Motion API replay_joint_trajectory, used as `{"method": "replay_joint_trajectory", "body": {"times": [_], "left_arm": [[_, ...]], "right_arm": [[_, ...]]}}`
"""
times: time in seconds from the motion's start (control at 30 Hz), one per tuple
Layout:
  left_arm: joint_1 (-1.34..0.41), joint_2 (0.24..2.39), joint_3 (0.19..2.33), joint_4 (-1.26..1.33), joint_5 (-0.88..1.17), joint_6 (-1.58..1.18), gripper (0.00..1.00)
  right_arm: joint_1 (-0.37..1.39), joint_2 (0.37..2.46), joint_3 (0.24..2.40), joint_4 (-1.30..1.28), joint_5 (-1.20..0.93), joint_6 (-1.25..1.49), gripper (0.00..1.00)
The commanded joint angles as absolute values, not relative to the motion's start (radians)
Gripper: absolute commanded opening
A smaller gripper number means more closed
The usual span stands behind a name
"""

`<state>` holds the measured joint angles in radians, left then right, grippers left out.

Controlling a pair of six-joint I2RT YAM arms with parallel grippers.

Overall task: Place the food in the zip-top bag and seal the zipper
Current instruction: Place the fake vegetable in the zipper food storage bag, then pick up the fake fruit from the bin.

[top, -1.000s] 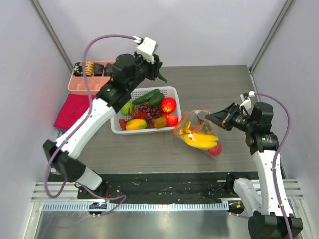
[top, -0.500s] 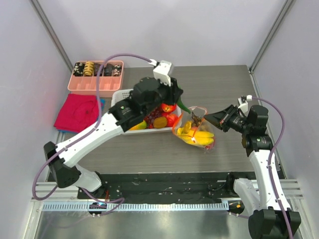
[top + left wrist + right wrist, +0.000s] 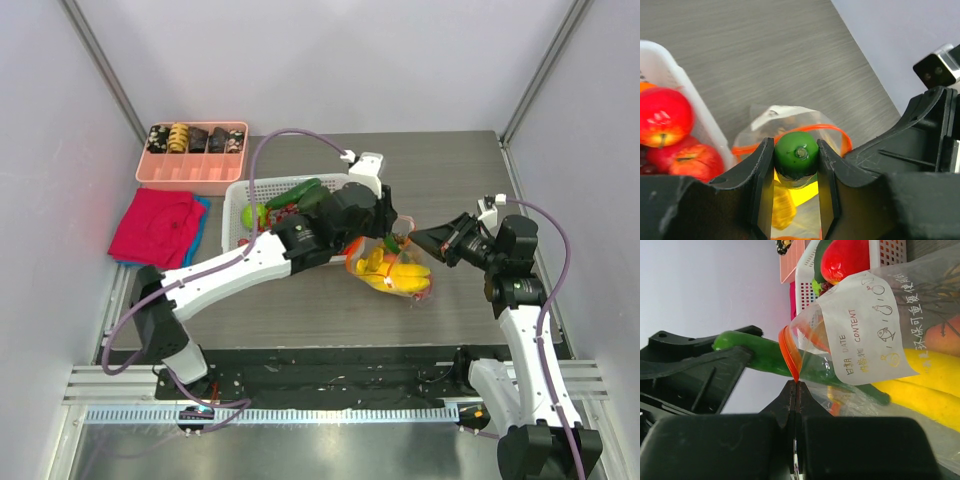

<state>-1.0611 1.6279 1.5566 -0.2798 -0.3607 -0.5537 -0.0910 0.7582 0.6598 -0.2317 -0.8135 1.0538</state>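
Observation:
A long green toy cucumber (image 3: pixel 796 154) sits between the jaws of my left gripper (image 3: pixel 795 148), which is shut on it. Its lower end pokes into the mouth of the clear zip-top bag (image 3: pixel 402 272). The orange-red zipper (image 3: pixel 836 131) stands open in a loop around it. Yellow bananas (image 3: pixel 408 277) and a red fruit lie inside the bag. My right gripper (image 3: pixel 795 383) is shut on one end of the zipper (image 3: pixel 789 354), holding the mouth up. In the right wrist view the cucumber (image 3: pixel 765 358) crosses the zipper into the bag. From above, my left gripper (image 3: pixel 392 233) hangs over the bag's mouth, close to my right gripper (image 3: pixel 421 238).
The white lattice basket (image 3: pixel 238 203) left of the bag holds red apples (image 3: pixel 666 116), green vegetables and other fruit. A pink divided tray (image 3: pixel 196 163) with small rolls stands at the back left. A red cloth (image 3: pixel 155 226) lies in front of it.
My left arm has swung right from over the back of the basket to the bag's mouth, carrying the green cucumber. The right gripper has kept its hold on the zipper, shifting little.

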Motion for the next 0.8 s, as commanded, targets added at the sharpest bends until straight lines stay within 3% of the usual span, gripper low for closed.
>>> {"method": "replay_joint_trajectory", "body": {"times": [0.0,0.1,0.17,0.27,0.4,0.57,0.7,0.77], "left_arm": [[-1.078,1.670,1.604,-0.256,-0.388,-0.615,0.36],[-1.049,1.603,1.585,-0.339,-0.295,-0.513,0.79],[-0.909,1.501,1.514,-0.341,-0.142,-0.523,0.89],[-0.717,1.428,1.502,-0.359,0.147,-0.430,0.94],[-0.612,1.456,1.560,-0.443,0.176,-0.201,0.99],[-0.557,1.598,1.670,-0.528,0.207,0.023,0.96],[-0.558,1.741,1.742,-0.546,0.154,0.016,0.96],[-0.558,1.775,1.770,-0.557,0.219,0.009,0.90]], "right_arm": [[-0.094,0.759,0.672,-0.161,-0.816,1.083,0.01],[-0.104,0.764,0.692,-0.161,-0.841,1.081,0.01],[-0.115,0.762,0.698,-0.163,-0.859,1.084,0.01],[-0.118,0.761,0.692,-0.163,-0.865,1.085,0.01],[-0.120,0.772,0.680,-0.164,-0.868,1.072,0.01],[-0.120,0.785,0.686,-0.169,-0.862,1.057,0.01],[-0.120,0.784,0.699,-0.192,-0.856,1.037,0.01],[-0.120,0.784,0.701,-0.206,-0.856,1.020,0.01]]}}
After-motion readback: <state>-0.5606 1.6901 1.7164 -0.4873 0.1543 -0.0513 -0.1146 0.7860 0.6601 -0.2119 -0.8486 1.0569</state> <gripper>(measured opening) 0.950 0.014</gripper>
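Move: The open bag's middle lies about 6 cm back, 3 cm to the right and 13 cm below the left hand, whose green pepper already reaches down through the mouth. From that same hand the white basket is roughly 8 cm ahead, 21 cm to the left and 18 cm down, its big red apple about 10 cm ahead and 10 cm left. The right hand has the bag some 2 cm back, 4 cm left and 8 cm below. The left hand dips about 3 cm towards the bag while its fingers spread almost fully to let go of the green pepper, then swings away left and forward, some 15 cm to the left and rising, and finally eases forward and down towards the basket with the wrist rolling some 15 degrees, left side up, fingers still wide. The right hand stays put with its fingers shut, still pinching the zip edge and keeping the bag up and open. ##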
